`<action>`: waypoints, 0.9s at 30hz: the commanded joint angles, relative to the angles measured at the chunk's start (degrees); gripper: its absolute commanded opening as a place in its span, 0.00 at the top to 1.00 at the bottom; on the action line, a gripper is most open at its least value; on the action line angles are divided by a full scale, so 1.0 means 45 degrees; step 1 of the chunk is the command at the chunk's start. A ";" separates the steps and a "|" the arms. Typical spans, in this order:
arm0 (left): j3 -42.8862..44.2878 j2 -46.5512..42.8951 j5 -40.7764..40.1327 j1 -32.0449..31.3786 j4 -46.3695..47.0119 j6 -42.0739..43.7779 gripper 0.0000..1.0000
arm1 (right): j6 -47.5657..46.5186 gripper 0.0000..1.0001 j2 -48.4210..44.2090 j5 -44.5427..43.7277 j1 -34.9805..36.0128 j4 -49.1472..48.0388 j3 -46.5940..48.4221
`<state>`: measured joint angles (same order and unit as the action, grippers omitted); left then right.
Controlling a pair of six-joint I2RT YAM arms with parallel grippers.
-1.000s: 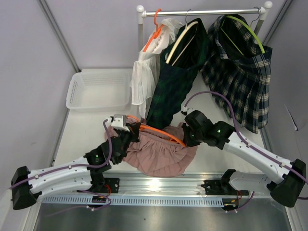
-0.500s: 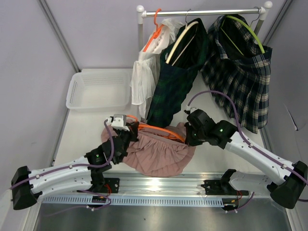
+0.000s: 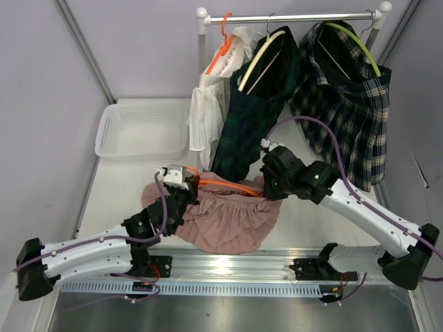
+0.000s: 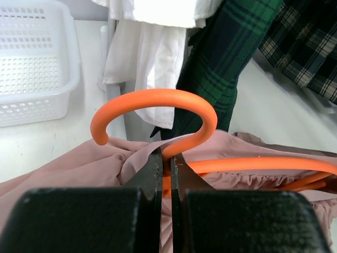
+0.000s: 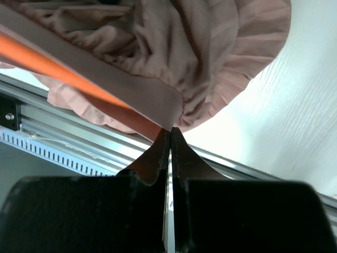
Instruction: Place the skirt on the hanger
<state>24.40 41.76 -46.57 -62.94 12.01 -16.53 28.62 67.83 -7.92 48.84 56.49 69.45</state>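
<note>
A pleated pink skirt [image 3: 228, 223] hangs bunched between my two arms, just above the table's near edge. An orange hanger [image 3: 226, 185] runs through its top. My left gripper [image 3: 185, 191] is shut on the hanger's neck, right under the curved hook [image 4: 158, 100], with pink fabric [image 4: 79, 163] beside the fingers. My right gripper [image 3: 271, 187] is shut on the skirt's waistband edge [image 5: 158, 100] at the skirt's right end. In the right wrist view the orange hanger bar [image 5: 52, 66] lies along that waistband, and the skirt [image 5: 221, 52] sags below.
Behind stands a clothes rail [image 3: 291, 17] carrying a white garment [image 3: 206, 104], a dark green plaid skirt [image 3: 252, 117] and a navy plaid skirt [image 3: 346, 117] on their own hangers. A white perforated basket [image 3: 114, 128] sits at the back left. An aluminium rail [image 3: 228, 266] borders the near edge.
My right gripper has risen and shifted back-left with the waistband, pulling the skirt's right side up along the hanger. The left gripper has hardly moved.
</note>
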 commanded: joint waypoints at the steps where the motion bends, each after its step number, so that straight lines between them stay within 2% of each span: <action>1: 0.1002 0.0309 -0.0434 -0.0309 -0.0150 0.1173 1.00 | 0.0182 1.00 0.0373 -0.1049 0.0688 0.0766 0.1498; 13: 0.3207 0.1228 0.0093 -0.1306 -0.0911 0.1975 1.00 | 0.0280 1.00 0.1585 -0.1930 0.1918 0.1684 0.4679; 20: 0.4439 0.1501 0.1224 -0.1639 -0.1887 0.1565 1.00 | 0.0378 1.00 0.2269 -0.2751 0.2720 0.2485 0.6692; 24: 0.5708 0.2496 0.1792 -0.1697 -0.2958 0.1273 1.00 | 0.0398 1.00 0.2504 -0.2926 0.3091 0.2739 0.7553; 27: 0.5924 0.2576 0.2358 -0.1717 -0.2748 0.0941 1.00 | 0.0417 1.00 0.2660 -0.2985 0.3403 0.2740 0.7944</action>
<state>48.05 53.04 -40.34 -69.84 -0.19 -10.57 29.56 79.22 -19.14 62.59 68.86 101.36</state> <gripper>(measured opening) 0.032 0.010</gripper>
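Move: Straight across, some 24 cm to the left hand's right, 3 cm nearer the base and about level, lies the skirt's right waistband end in the right fingers. Conversely, the hanger neck is 24 cm left of the right hand and 3 cm ahead. From the left hand, the green skirt's hem is about 8 cm ahead, 12 cm right and lower; the white dress's hem is 13 cm ahead, 3 cm right. Lifting together while closing in on each other, both hands keep their grips: the right raises the pinched waistband end about 12 cm and carries it 6 cm left towards the hanger neck, tipping its fingertips up some 10 degrees. The left, still shut just below the orange hook, rises 9 cm, goes 7 cm right with a slight draw back, and turns a little clockwise. ##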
